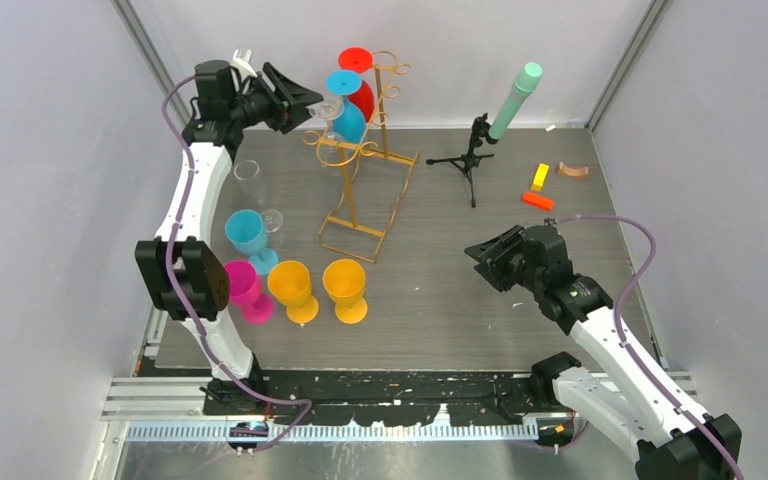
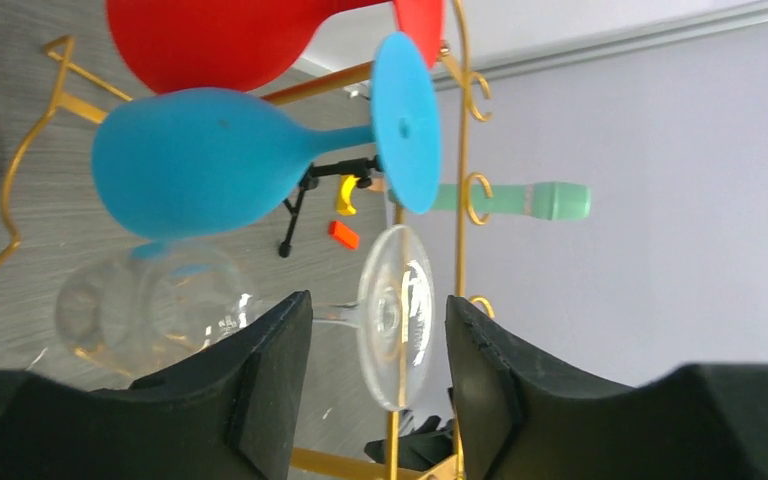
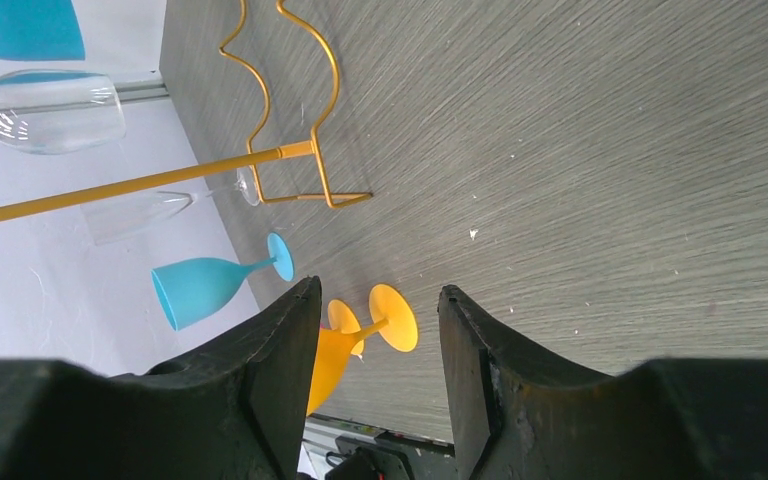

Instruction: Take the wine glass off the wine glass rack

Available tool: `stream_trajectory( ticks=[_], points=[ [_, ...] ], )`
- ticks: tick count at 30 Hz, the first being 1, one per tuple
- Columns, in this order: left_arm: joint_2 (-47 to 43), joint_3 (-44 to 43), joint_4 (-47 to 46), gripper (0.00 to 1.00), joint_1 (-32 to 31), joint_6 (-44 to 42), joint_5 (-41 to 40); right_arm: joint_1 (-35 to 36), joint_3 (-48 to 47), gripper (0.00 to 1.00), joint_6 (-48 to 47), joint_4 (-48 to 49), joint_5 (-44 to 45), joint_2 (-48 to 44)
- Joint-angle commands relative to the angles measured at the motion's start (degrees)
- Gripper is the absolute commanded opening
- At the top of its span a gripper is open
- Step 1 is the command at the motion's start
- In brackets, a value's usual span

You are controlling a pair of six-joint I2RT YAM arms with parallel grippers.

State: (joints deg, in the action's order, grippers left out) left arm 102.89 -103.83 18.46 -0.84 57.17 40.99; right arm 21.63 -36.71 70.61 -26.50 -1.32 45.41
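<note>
The gold wine glass rack [image 1: 348,192] stands at the back centre of the table. A red glass [image 1: 362,96], a blue glass [image 1: 348,122] and a clear wine glass [image 1: 328,114] hang upside down from it. My left gripper [image 1: 305,100] is raised at the rack's left side. In the left wrist view its jaws [image 2: 378,300] straddle the clear glass's foot [image 2: 397,315] and stem with a gap on each side, touching nothing. The clear bowl [image 2: 150,310] lies beyond the left finger. My right gripper [image 1: 482,250] hovers open over the table's right half, with nothing between its fingers [image 3: 378,290].
On the table's left stand a blue glass [image 1: 247,232], a pink glass [image 1: 243,285], two orange glasses [image 1: 291,285] [image 1: 345,283] and a clear glass [image 1: 250,172]. A black tripod [image 1: 472,155] with a green tube [image 1: 515,100] stands at the back. An orange block [image 1: 537,200] and a yellow block [image 1: 540,176] lie at the back right.
</note>
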Motion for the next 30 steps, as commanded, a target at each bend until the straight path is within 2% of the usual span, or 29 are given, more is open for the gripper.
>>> stream_trajectory(
  ticks=[1,13,25,30],
  points=[
    [1.5,-5.3,-5.3,0.51,0.0,4.1,4.8,-0.1,0.4,0.52,-0.2,2.6,-0.8,-0.4],
    [1.7,-3.7,-5.0,0.33,0.0,4.9,6.4,-0.1,0.8,0.52,-0.3,2.8,-0.6,-0.4],
    [3.1,-5.1,1.5,0.28,0.0,1.2,5.0,-0.1,1.0,0.52,-0.1,2.5,-0.3,-1.1],
    [3.5,-5.9,1.6,0.15,0.0,1.2,5.9,-0.1,1.0,0.52,-0.1,2.4,-0.3,-1.1]
  ],
)
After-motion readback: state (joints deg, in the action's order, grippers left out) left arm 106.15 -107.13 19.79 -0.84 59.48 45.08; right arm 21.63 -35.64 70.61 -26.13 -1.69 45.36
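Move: The clear wine glass hangs upside down, its foot just off the left fingertips: about 2 cm ahead, 2 cm to the right and level with the hand. The blue glass's foot is some 8 cm ahead, 4 cm to the right and 1 cm up; the red glass's foot lies 15 cm ahead, 6 cm to the right and 2 cm up. From the right hand, the clear glass's foot is roughly 26 cm ahead, 30 cm to the left and 19 cm higher. Up by about 2 cm and a touch to the right goes the left hand at first, then it pauses beside the clear glass's foot and sinks the same 2 cm again near the end. Meanwhile the fingers close from half open to nearly shut, one below the foot on the stem side, one above, pinching the disc between their tips. ##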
